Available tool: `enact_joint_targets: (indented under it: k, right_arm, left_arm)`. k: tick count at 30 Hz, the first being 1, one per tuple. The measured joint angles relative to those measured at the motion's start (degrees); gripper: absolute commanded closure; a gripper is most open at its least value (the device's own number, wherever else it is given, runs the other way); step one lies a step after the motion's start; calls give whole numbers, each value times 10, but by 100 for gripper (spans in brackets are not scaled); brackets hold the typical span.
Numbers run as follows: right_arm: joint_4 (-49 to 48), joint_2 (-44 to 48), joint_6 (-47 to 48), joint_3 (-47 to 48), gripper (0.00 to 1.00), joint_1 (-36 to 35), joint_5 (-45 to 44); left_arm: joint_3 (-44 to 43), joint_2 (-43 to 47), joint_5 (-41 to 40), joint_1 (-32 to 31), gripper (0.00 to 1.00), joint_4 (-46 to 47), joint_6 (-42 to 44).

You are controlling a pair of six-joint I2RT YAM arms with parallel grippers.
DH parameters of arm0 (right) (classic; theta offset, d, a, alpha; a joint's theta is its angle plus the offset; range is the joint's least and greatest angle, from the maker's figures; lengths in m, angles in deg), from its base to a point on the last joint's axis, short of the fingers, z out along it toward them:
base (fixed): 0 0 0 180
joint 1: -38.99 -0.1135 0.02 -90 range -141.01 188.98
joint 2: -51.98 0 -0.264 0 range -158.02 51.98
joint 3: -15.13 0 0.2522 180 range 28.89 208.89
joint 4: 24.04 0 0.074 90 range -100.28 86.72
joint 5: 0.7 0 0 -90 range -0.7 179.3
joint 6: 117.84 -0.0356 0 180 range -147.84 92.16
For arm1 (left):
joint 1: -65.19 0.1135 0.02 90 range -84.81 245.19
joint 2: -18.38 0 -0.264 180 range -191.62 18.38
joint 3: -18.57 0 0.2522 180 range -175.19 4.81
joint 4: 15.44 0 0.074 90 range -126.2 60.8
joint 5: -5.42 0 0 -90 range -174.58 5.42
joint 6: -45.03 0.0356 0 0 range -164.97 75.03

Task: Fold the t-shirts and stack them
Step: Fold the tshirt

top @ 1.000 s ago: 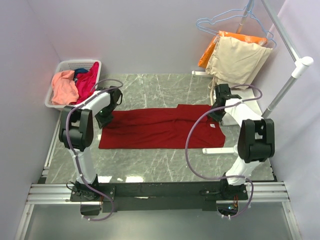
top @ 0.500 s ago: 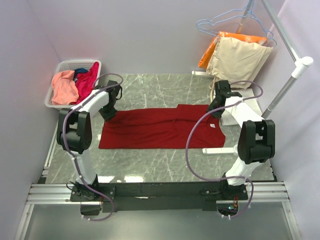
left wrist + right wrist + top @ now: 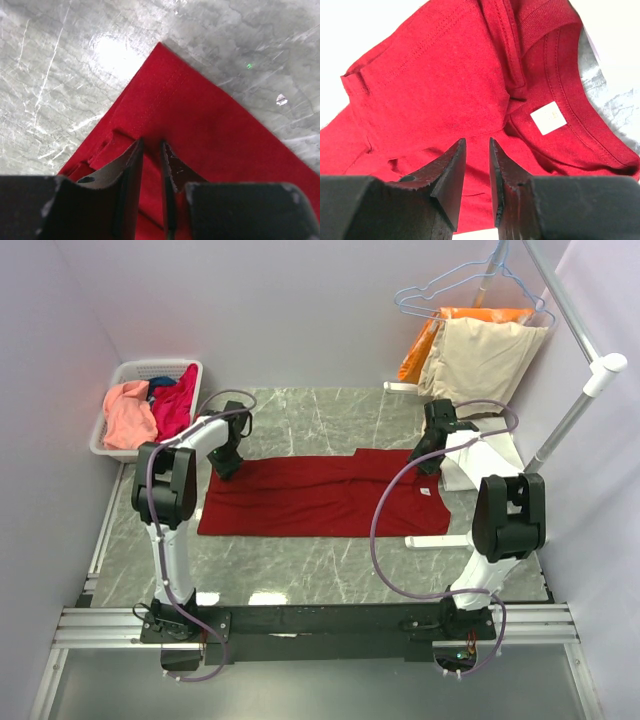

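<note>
A dark red t-shirt [image 3: 320,495] lies flat on the marble table, folded into a long strip with its collar and white label [image 3: 548,118] at the right end. My left gripper [image 3: 230,462] is at the strip's far left corner. Its jaws [image 3: 151,144] stand a narrow gap apart, tips down on the red cloth [image 3: 200,115], which shows flat through the gap. My right gripper [image 3: 428,455] hovers over the far right edge near the collar. Its jaws [image 3: 477,141] are slightly apart above the cloth [image 3: 445,75] with nothing between them. Salmon-pink [image 3: 125,412], magenta [image 3: 175,400] and blue [image 3: 160,383] t-shirts fill the basket.
The white basket [image 3: 120,375] stands at the back left corner against the wall. White cloth [image 3: 456,480] lies beside the red collar under the right arm. A white rack pole [image 3: 575,410] rises at the right, with beige [image 3: 480,360] and orange [image 3: 425,345] garments on hangers behind.
Both grippers have moved away from the bases toward the shirt's far edge, and the left one has also moved to the right. The red shirt has not shifted.
</note>
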Motion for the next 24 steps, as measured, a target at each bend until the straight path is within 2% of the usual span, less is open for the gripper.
enact_joint_targets:
  k: [5,8,9,14,24]
  right_arm:
    - [1,-5,2,3,68,-1,4]
    - [2,-16,4,15,69,-4,5]
    - [2,-19,4,18,69,-5,5]
    - [2,-28,6,26,70,-20,10]
    - [5,-50,9,34,72,-33,15]
  left_arm:
    - [50,36,8,0,75,10,0]
    - [69,53,10,-2,82,0,0]
    - [72,58,10,-2,89,-3,-1]
    - [74,85,2,-6,99,-21,-2]
    - [70,96,-10,-16,99,-46,-6]
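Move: The left fingers are down on the red t-shirt. Its crease ends about 3 cm to their left and 1 cm below; the shirt's far-left corner is some 5 cm ahead and 5 cm left, its near-left corner about 15 cm back and 7 cm left. The right hand hovers: the folded layer it nears is about 3 cm left, level with it and 4 cm below, the white neck label 3 cm back and 5 cm right, the sleeve corner 8 cm ahead and 10 cm left. Back towards its base, the left hand draws its slightly open fingertips about 4 cm over the shirt from the far edge, then rises some 3 cm and shuts them, drifting a touch farther back. Meanwhile the right hand shifts about 3 cm left over the folded layer, away from the neck label, easing down 1.5 cm with fingers still partly open and a 5-degree counter-clockwise turn. ##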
